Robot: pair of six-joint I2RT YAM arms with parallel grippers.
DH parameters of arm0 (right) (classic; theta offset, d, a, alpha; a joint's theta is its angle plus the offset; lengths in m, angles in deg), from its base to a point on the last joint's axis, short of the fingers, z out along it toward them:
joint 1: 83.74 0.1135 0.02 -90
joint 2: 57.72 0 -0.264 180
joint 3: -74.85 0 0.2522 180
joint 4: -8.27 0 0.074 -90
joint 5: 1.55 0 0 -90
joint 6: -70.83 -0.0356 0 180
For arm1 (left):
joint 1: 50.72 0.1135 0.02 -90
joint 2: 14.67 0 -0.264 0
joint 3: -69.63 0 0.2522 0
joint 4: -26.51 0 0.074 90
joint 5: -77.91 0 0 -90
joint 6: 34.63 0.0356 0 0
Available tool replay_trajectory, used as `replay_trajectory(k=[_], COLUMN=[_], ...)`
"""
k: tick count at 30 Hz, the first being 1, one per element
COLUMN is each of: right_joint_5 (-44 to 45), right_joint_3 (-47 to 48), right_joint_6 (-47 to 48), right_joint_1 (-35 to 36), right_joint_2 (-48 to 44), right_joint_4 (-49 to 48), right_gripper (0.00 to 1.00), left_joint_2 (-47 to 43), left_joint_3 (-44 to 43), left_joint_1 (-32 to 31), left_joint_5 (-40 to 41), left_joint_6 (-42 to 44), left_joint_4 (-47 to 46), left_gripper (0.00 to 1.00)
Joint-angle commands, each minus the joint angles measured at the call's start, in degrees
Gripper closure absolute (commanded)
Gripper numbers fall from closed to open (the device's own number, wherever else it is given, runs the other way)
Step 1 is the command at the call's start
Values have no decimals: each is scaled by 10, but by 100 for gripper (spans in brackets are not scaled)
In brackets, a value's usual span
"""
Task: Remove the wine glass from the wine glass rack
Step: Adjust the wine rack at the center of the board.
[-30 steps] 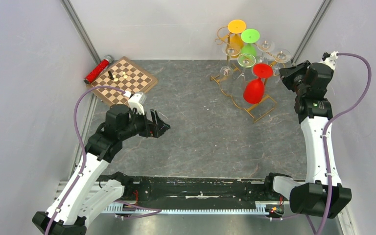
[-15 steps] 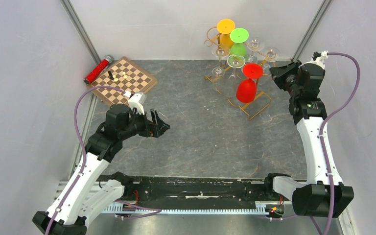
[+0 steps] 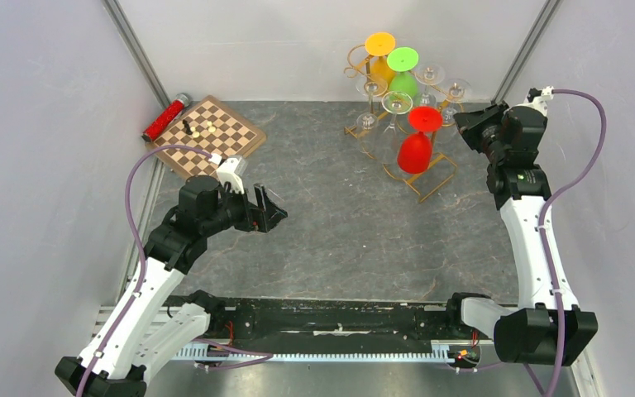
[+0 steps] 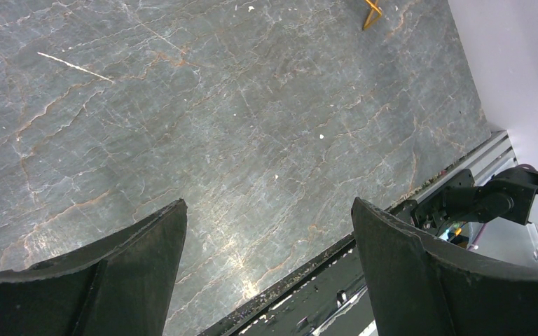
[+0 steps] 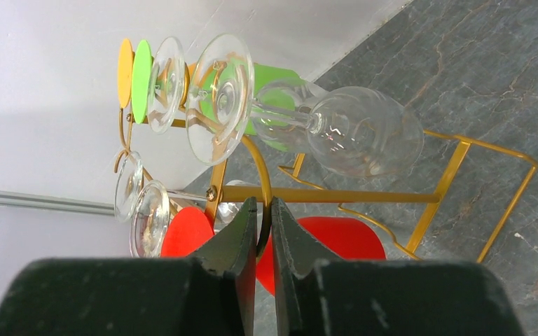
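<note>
The wine glass rack (image 3: 432,177) is a gold wire stand at the back right of the table. Several glasses hang on it: a red wine glass (image 3: 414,153), a green one (image 3: 403,83), an orange one (image 3: 379,45) and clear ones. My right gripper (image 3: 461,124) is at the rack's right side. In the right wrist view the gripper (image 5: 264,204) is shut on a curved gold hook wire of the rack (image 5: 336,194), just below a clear wine glass (image 5: 364,133) lying sideways. My left gripper (image 3: 271,212) hovers open over bare table, far left of the rack, nothing between its fingers (image 4: 147,252).
A chessboard (image 3: 208,136) with a few pieces lies at the back left, a red cylinder (image 3: 165,117) beside it against the wall. Grey walls close in on both sides and the back. A metal post (image 3: 517,58) rises behind the right arm.
The rack with its glasses has shifted left, along with my right gripper holding its wire. The left arm has not moved.
</note>
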Motion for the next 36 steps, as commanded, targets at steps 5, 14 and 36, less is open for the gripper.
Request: replay_trajectory(k=[5,14,36], right_joint_5=[-10,9,31], right_joint_3=[-9,-2,-1], right_joint_6=[2,12,26], right_joint_1=[10,10,10], right_joint_2=[19,26,24], right_joint_4=[21,32,45], right_gripper=[100,91,52], left_joint_2=[0,0,-2], left_joint_3=[1,1,0], left_joint_1=[3,3,4], left_joint_5=[1,1,1], left_joint_6=[15,15,16], left_joint_4=[-13,-12,-11], left_gripper=[7,7,7])
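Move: At the right hand's fingertips, already pinched, is the curled end of the rack's upper rail; the wine rack's middle lies about 8 cm ahead, 9 cm to the left and 13 cm below. The red glass hangs about 7 cm to the left, level fore and aft, the nearest clear glass some 8 cm straight ahead, and the green glass 15 cm ahead and 11 cm left, all roughly 8 cm lower. From the left hand the rack's middle is about 25 cm ahead, 31 cm to the right. Still pinching the rail's curled end, the right hand first eases the rack about 1 cm forward and slightly to the right, then spreads its fingers from almost shut to not quite half open, ending the pinch. As they part it sinks about 1.5 cm, leaving the curl between the open fingertips, wrist almost unturned. ##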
